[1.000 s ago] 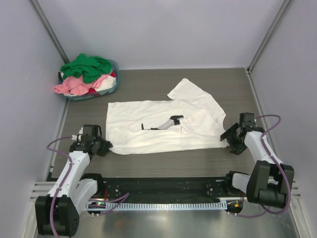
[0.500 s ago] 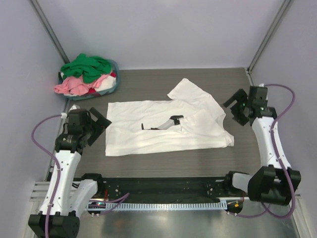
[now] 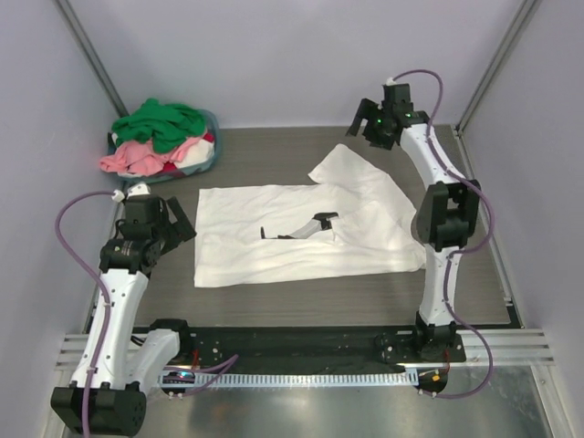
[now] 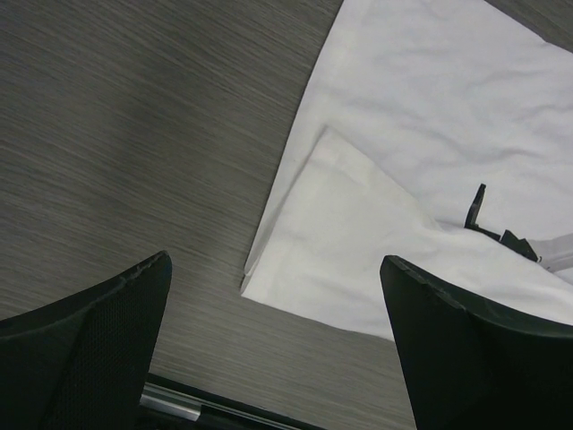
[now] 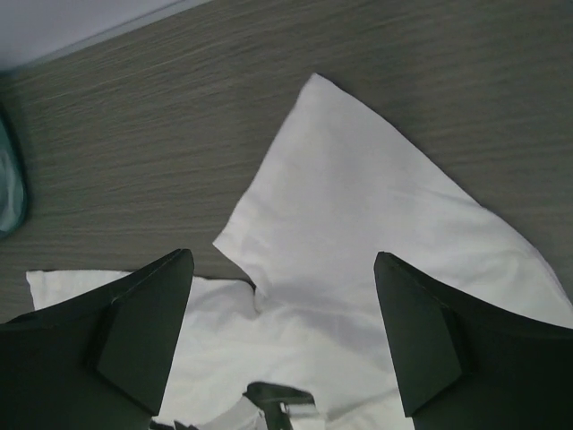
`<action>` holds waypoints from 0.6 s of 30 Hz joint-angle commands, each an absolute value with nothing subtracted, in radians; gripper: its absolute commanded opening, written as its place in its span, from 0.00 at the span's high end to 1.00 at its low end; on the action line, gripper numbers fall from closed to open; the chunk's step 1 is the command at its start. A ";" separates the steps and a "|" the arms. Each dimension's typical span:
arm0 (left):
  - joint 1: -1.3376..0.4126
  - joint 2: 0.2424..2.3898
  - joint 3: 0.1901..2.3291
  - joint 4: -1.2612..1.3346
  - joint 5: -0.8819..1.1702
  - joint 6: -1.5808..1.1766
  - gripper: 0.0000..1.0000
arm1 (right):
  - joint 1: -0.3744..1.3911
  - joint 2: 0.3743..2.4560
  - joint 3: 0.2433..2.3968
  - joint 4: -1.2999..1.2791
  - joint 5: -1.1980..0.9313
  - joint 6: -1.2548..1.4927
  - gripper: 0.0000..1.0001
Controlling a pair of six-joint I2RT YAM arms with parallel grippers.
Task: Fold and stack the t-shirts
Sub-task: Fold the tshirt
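A large white t-shirt (image 3: 301, 239) lies spread on the dark table, its near part folded over, with part of a dark and grey print showing. My left gripper (image 3: 181, 226) hovers open just left of the shirt's left edge (image 4: 295, 233), with nothing between its fingers (image 4: 89, 358). My right gripper (image 3: 365, 132) hangs open high over the far sleeve (image 5: 358, 206), its fingers (image 5: 448, 340) apart and empty. Green (image 3: 160, 123), pink (image 3: 137, 157) and red t-shirts are heaped at the back left.
The heap sits in a shallow blue-grey basket (image 3: 182, 172) in the back left corner; its rim (image 5: 7, 179) shows in the right wrist view. Grey walls close in both sides. A metal rail (image 3: 301, 370) runs along the near edge.
Both grippers opened and left the shirt's near corners. The left arm lifted and drew back to the left edge. The right arm swung far back to above the sleeve.
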State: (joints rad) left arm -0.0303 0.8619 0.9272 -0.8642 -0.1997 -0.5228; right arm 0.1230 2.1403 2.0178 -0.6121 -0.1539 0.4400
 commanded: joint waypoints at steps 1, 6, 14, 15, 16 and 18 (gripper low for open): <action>-0.025 0.874 0.917 -0.821 -0.216 -0.485 0.00 | 0.167 2.270 2.212 -0.604 -0.166 0.364 0.12; -0.021 0.888 0.914 -0.830 -0.215 -0.485 0.00 | 0.206 2.456 2.439 -0.580 -0.057 0.322 0.12; -0.021 0.884 0.904 -0.819 -0.183 -0.485 0.00 | 0.254 2.612 2.511 -0.460 0.152 0.221 0.12; -0.021 0.885 0.904 -0.819 -0.181 -0.485 0.00 | 0.262 2.626 2.523 -0.457 0.172 0.210 0.12; -0.021 0.888 0.904 -0.819 -0.179 -0.485 0.00 | 0.267 2.643 2.534 -0.454 0.201 0.200 0.12; -0.021 0.893 0.905 -0.822 -0.179 -0.485 0.00 | 0.279 2.677 2.553 -0.433 0.230 0.186 0.12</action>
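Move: The far tip of the t-shirt's sleeve lies about 10 cm ahead of the right hand, some 4 cm to its left and roughly 15 cm below. The sleeve's other corner is about 12 cm left and roughly level fore and aft, while the black print sits some 18 cm back and 15 cm left, both also on the table. From the left hand, that far tip is about 40 cm ahead, 40 cm to the right and 16 cm down. Towards the sleeve's far tip, the right hand swoops out and down with its fingers kept wide open, some 10 cm forward and 11 cm down. It swings about 5 cm left early on, then drops more steeply and eases a little back to the right, rolling its left side down nearly 20 degrees until the fingers hang just above and either side of the tip. No touch can be seen yet. ##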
